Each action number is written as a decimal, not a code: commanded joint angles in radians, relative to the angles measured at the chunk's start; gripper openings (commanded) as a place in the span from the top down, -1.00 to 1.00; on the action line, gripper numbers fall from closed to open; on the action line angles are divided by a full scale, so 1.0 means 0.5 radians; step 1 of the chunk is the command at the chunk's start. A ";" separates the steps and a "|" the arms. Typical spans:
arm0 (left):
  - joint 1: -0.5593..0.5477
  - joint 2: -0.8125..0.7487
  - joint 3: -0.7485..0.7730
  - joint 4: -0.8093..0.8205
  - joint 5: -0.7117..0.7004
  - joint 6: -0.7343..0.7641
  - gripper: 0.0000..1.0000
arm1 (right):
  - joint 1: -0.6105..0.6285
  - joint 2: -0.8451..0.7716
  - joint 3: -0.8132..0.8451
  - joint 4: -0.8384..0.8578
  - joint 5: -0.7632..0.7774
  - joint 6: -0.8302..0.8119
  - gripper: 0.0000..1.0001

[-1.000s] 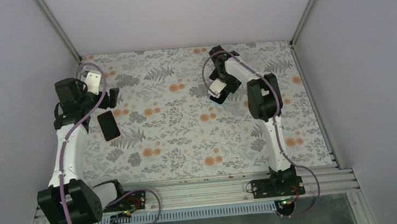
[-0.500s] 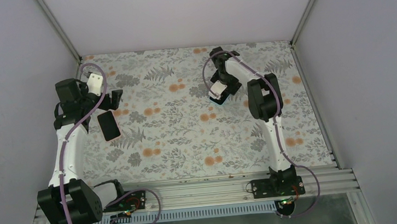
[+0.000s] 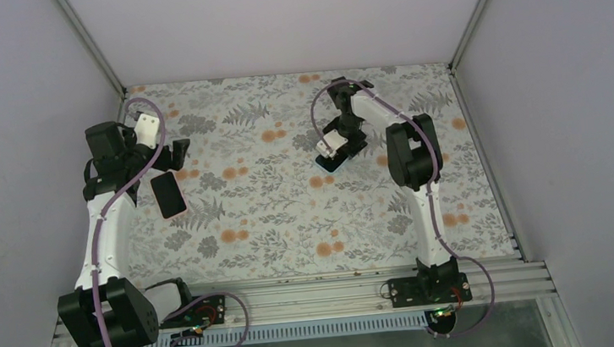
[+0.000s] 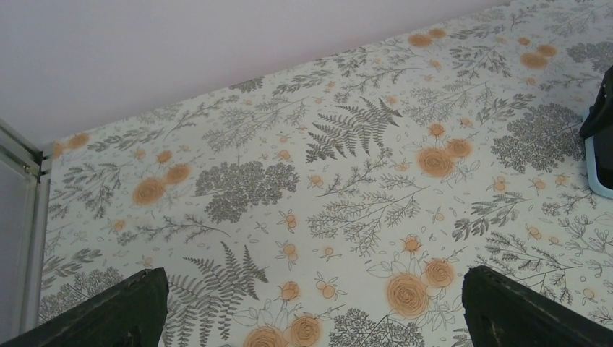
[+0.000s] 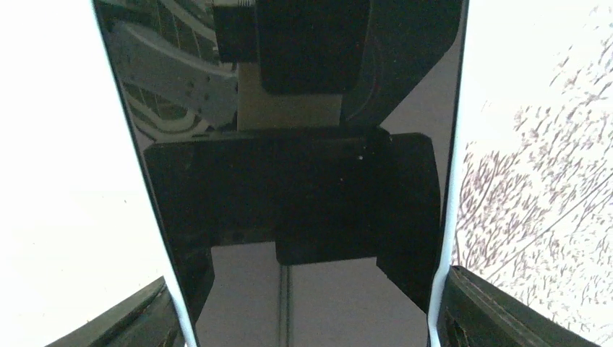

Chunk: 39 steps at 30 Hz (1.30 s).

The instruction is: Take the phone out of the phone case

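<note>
A black-screened phone sits in a light-blue phone case; only the case's thin rim shows along both long sides. My right gripper straddles it from above, and its fingers press against the rim on each side. From above, this phone lies at the middle back of the floral mat under the right gripper. My left gripper hovers open at the far left, with nothing between its fingers.
A second dark phone with a pale rim lies flat on the mat beside the left arm. Grey walls and metal posts enclose the mat. In the left wrist view, the blue case's corner shows at the right edge.
The right gripper has swung a little left over the blue-cased phone and its fingers have closed in on the rim. The left arm and the other phone have not moved.
</note>
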State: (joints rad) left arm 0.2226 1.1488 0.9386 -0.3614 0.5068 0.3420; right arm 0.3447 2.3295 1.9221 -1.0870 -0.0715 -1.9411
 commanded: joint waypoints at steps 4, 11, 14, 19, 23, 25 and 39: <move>0.015 0.036 0.106 -0.009 0.045 0.108 -1.00 | 0.036 -0.062 0.032 -0.350 -0.650 0.289 -0.28; -0.017 0.400 0.694 -0.283 0.227 0.065 -1.00 | 0.094 -0.312 -0.097 -0.080 -1.139 0.770 0.02; -0.143 0.627 1.061 -0.481 0.294 -0.002 -1.00 | 0.129 -0.443 -0.251 0.199 -1.243 1.020 -0.02; -0.424 0.985 1.534 -0.810 0.278 -0.091 -1.00 | 0.194 -0.584 -0.375 0.545 -1.322 1.373 0.03; -0.525 1.262 1.829 -1.054 0.246 -0.187 -1.00 | 0.231 -0.609 -0.362 0.690 -1.328 1.546 0.01; -0.527 1.387 2.032 -1.200 0.238 -0.226 -1.00 | 0.235 -0.609 -0.339 0.771 -1.303 1.636 0.07; -0.637 1.653 2.274 -1.499 0.489 -0.267 -1.00 | 0.255 -0.453 0.030 0.966 -1.187 1.914 0.13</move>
State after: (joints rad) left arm -0.0719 1.9320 2.0186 -1.0393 0.6910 0.2047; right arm 0.4591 2.0735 1.8595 -0.6731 -0.6483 -1.0443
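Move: My right fingers already grip the sides of the blue-cased phone low at the table. Its middle is about 3 cm back and 2 cm left of that hand. My open left gripper waits roughly 48 cm to the right hand's left, 7 cm back and 22 cm higher. From my left hand, the blue-cased phone lies about 50 cm right, 4 cm ahead and 22 cm below; the pink-cased phone is some 10 cm left, 7 cm back and 23 cm below. Keeping its grip, my right hand draws the phone back about 6 cm and leftward, then up some 17 cm and on left, swinging forward again and rolling its left side up nearly 50 degrees while turning clockwise. My left hand, fingers wide and empty, arcs up, forward and right, then sinks, tipping down towards the phone. ##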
